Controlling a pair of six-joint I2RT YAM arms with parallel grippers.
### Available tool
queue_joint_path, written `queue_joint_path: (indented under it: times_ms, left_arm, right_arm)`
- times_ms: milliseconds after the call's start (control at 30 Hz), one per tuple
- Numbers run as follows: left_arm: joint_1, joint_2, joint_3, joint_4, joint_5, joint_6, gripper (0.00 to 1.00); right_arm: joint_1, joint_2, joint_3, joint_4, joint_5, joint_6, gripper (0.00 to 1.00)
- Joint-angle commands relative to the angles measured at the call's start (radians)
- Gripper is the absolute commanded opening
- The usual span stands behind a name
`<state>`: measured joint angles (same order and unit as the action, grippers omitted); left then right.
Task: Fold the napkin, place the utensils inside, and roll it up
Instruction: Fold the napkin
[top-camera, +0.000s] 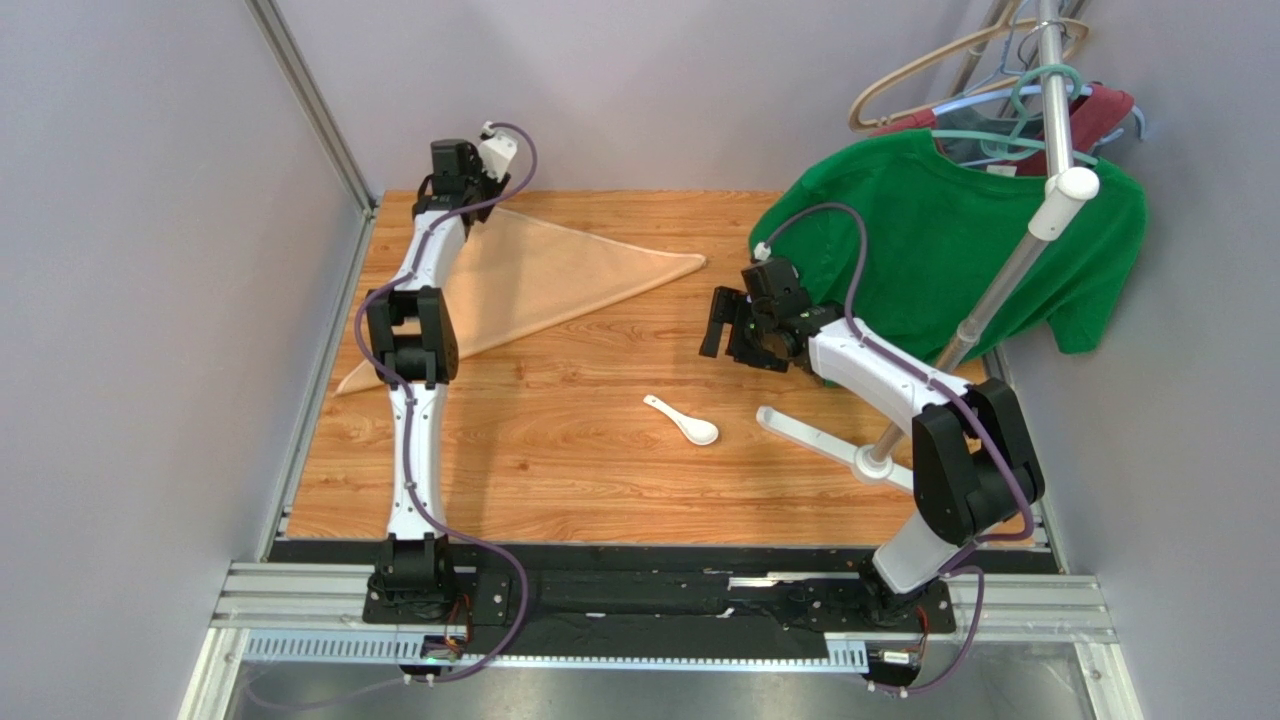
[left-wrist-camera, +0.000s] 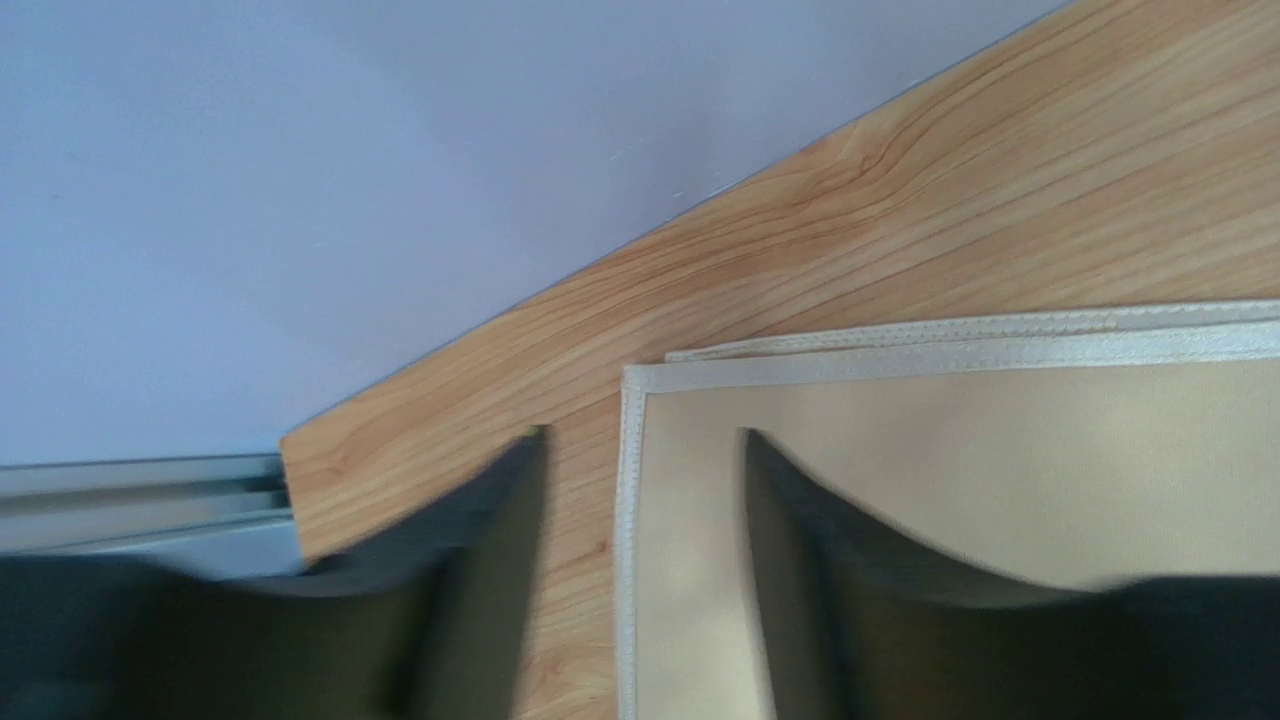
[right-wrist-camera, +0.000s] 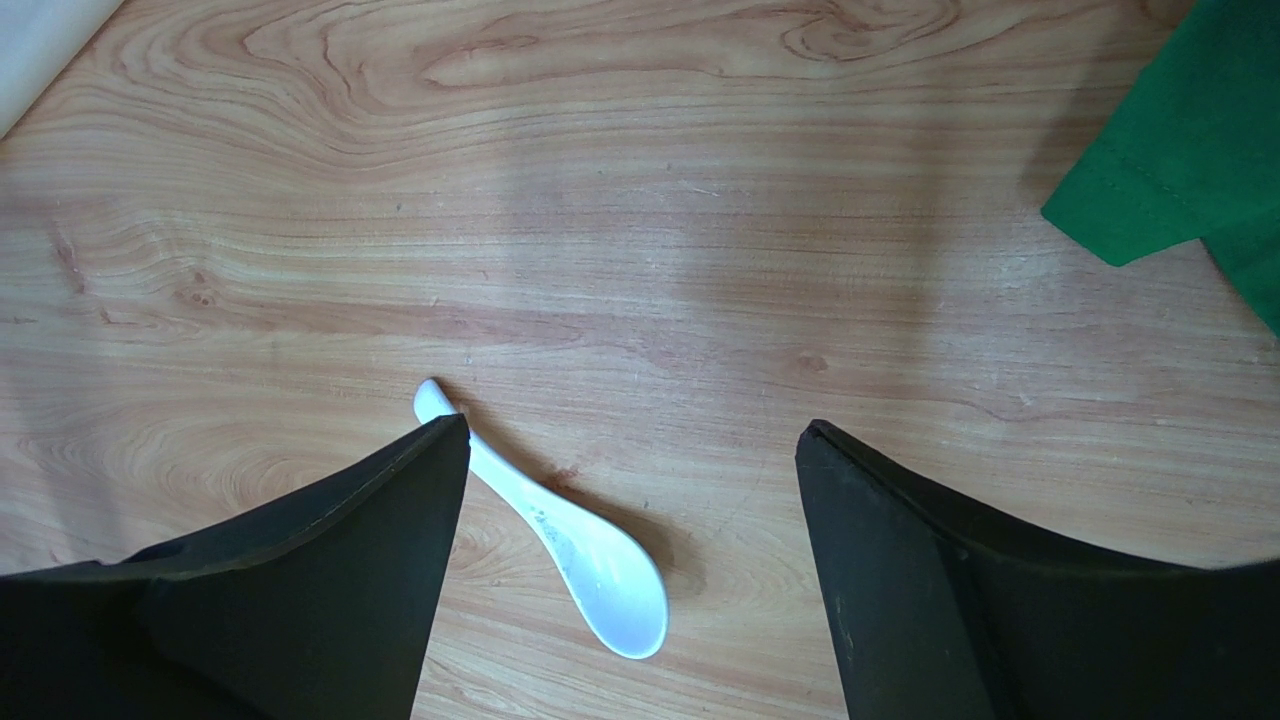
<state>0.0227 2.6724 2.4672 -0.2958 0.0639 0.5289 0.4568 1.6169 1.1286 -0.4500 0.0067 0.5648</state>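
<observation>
The peach-tan napkin (top-camera: 556, 278) lies folded into a triangle at the back left of the wooden table (top-camera: 601, 480). My left gripper (top-camera: 458, 192) is at the napkin's back-left corner. In the left wrist view its jaws (left-wrist-camera: 643, 438) stand apart over the stitched corner of the napkin (left-wrist-camera: 962, 450), which lies flat with two layers showing. A small white spoon (top-camera: 684, 420) lies on the bare wood mid-table. My right gripper (top-camera: 732, 338) hovers open above and just behind it. In the right wrist view the spoon (right-wrist-camera: 564, 540) lies between and below the wide fingers (right-wrist-camera: 631, 435), its handle end by the left finger.
A green T-shirt (top-camera: 947, 240) hangs on a rack at the back right, and its hem (right-wrist-camera: 1187, 150) reaches near the table. The rack's white leg (top-camera: 819, 435) lies on the table right of the spoon. Grey walls close the left and back sides.
</observation>
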Motion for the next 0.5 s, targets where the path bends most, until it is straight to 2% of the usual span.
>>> queue_joint_path:
  times_ms: [0,167,233,467]
  left_arm:
    - [0.005,-0.012,0.050,0.044,0.033,-0.018,0.68]
    - [0.003,-0.065,0.017,0.037,0.024,-0.095,0.71]
    - [0.003,-0.130,-0.025,0.049,0.042,-0.153,0.71]
    - [-0.007,-0.475,-0.469,0.216,0.162,-0.384,0.71]
  right_arm:
    - [0.000,0.008,0.037,0.045,-0.027,0.015,0.84]
    - [0.005,-0.017,0.020,0.080,-0.037,0.035,0.84]
    - [0.016,-0.023,0.010,0.115,-0.043,0.055,0.84]
    - [0.091,-0.006,0.000,0.299,-0.094,0.202,0.82]
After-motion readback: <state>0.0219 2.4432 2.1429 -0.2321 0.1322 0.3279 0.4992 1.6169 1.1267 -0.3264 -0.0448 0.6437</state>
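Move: The folded napkin's far corner lies about 4 cm ahead of the left hand, not noticeably to either side, some 5 cm below; its left tip is 32 cm back and 18 cm left. From the right hand, the napkin's right tip lies roughly 27 cm ahead and 5 cm left, some 9 cm below, with the spoon 4 cm back and 8 cm left. Left fingers open wider, then draw back 4 cm from the far corner, rising; right hand drifts 4 cm left, rising. ##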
